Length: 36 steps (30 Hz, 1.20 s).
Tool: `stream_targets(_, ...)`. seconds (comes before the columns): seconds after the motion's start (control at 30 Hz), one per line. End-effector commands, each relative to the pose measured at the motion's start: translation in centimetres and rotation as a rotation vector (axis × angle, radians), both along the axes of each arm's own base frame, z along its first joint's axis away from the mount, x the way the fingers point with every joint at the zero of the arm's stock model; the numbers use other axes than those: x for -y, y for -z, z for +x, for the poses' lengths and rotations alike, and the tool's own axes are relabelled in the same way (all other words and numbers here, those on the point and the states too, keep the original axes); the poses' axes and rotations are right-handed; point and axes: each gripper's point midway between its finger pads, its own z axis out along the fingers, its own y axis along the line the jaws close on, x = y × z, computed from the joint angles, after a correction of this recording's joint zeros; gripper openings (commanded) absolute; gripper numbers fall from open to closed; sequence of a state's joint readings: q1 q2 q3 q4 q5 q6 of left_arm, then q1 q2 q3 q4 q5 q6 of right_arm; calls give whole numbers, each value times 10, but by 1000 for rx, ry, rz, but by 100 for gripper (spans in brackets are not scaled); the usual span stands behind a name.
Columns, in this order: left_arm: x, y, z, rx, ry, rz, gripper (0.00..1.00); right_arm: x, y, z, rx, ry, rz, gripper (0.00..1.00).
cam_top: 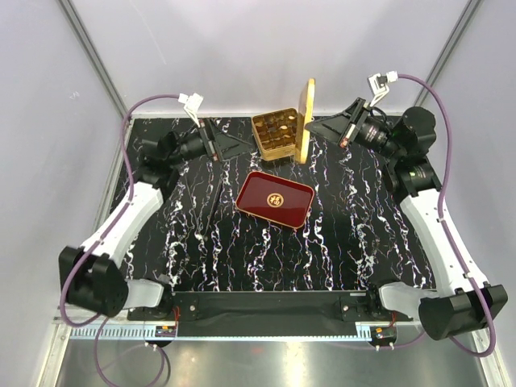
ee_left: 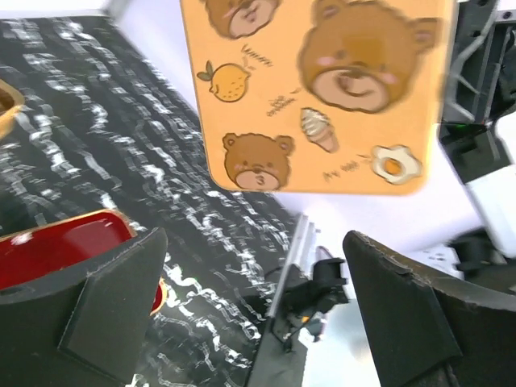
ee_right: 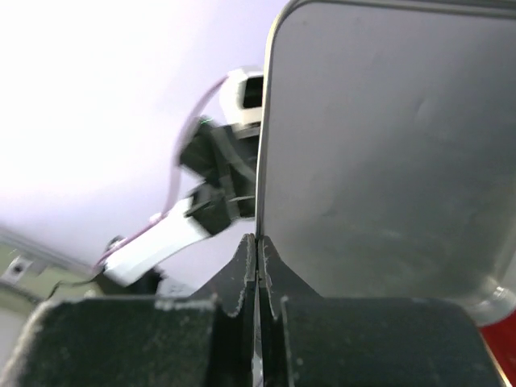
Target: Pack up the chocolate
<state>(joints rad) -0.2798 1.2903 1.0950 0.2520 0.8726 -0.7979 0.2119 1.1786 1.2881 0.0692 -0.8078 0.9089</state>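
Observation:
The chocolate (cam_top: 275,129) lies as small dark brown and tan pieces in the cells of the square gold tin (cam_top: 264,148) at the back centre. The tin's lid (cam_top: 305,119) is held upright in the air, well above the table. My right gripper (cam_top: 311,130) is shut on the lid's edge; in the right wrist view its fingertips (ee_right: 246,260) pinch the rim of the grey inner face (ee_right: 387,161). My left gripper (cam_top: 244,146) is open and empty just left of the tin. In the left wrist view its fingers (ee_left: 105,314) frame the bear-printed lid (ee_left: 322,89).
A glossy red tray (cam_top: 275,198) with a gold emblem lies in the middle of the black marbled table (cam_top: 339,250); it also shows in the left wrist view (ee_left: 64,246). White walls and metal posts close in the back and sides.

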Motion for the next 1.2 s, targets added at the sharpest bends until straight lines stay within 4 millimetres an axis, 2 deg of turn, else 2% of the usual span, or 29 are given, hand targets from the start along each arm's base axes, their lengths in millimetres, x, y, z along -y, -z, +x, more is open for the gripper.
stream_targets(0.0, 9, -60, -8, 184, 136, -116, 98, -12, -59, -34, 179, -147, 98, 0)
stream_targets(0.03, 11, -61, -4, 185, 145, -120, 98, -15, -63, -40, 173, -174, 114, 0)
stream_targets(0.07, 13, -71, -3, 216, 156, -133, 98, -17, -68, -45, 202, -193, 125, 0)
stream_targets(0.1, 16, -62, 8, 166, 163, -142, 98, -19, -70, -47, 206, -203, 132, 0)
stream_targets(0.17, 18, -66, 11, 201, 184, -178, 98, -24, -76, -53, 215, -230, 152, 0)
stream_targets(0.2, 20, -60, 16, 141, 198, -206, 98, -26, -77, -55, 218, -240, 158, 0)
stream_targets(0.23, 21, -65, 17, 190, 211, -235, 98, -27, -80, -57, 227, -250, 166, 0)
stream_targets(0.3, 22, -67, 19, 151, 241, -279, 98, -30, -84, -61, 232, -266, 170, 0)
stream_targets(0.33, 25, -55, 29, 121, 246, -289, 98, -32, -84, -62, 235, -272, 170, 0)
stream_targets(0.4, 27, -60, 28, 132, 272, -320, 98, -34, -87, -66, 254, -286, 174, 0)
stream_targets(0.43, 30, -55, 32, 119, 280, -324, 98, -35, -88, -68, 257, -294, 177, 0)
stream_targets(0.6, 36, -73, 20, 167, 336, -431, 98, -38, -86, -68, 234, -308, 192, 0)
stream_targets(0.8, 47, -78, 16, 159, 386, -499, 98, -39, -79, -66, 225, -314, 216, 0)
stream_targets(0.87, 45, -83, 10, 171, 415, -527, 97, -40, -76, -64, 215, -314, 218, 0)
stream_targets(1.17, 43, -91, 5, 159, 441, -571, 93, -42, -64, -54, 170, -318, 244, 0)
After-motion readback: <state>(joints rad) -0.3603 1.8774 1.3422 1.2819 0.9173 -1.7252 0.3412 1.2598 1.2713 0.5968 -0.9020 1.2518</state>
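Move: Some 16 cm to the left hand's right, 5 cm ahead and 5 cm higher, is the middle of the bear lid. The right fingers already pinch its near rim, so its middle is about 6 cm ahead of that hand, 1 cm left and 2 cm lower. Far below, the red tray is about 8 cm ahead and 12 cm right of the left hand; the gold box is some 33 cm ahead and 15 cm right of it. Closing in on the lid's bear-printed face, the open left hand goes right, forward and up, about 6, 5 and 4 cm, its fingers swinging to point right and tipping some 25 degrees upward. The right hand keeps its pinch on the rim and carries the lid about 6 cm up, easing down slightly late, while drawing back 5 cm and left 4 cm towards the left hand and turning roughly 15 degrees counter-clockwise. ##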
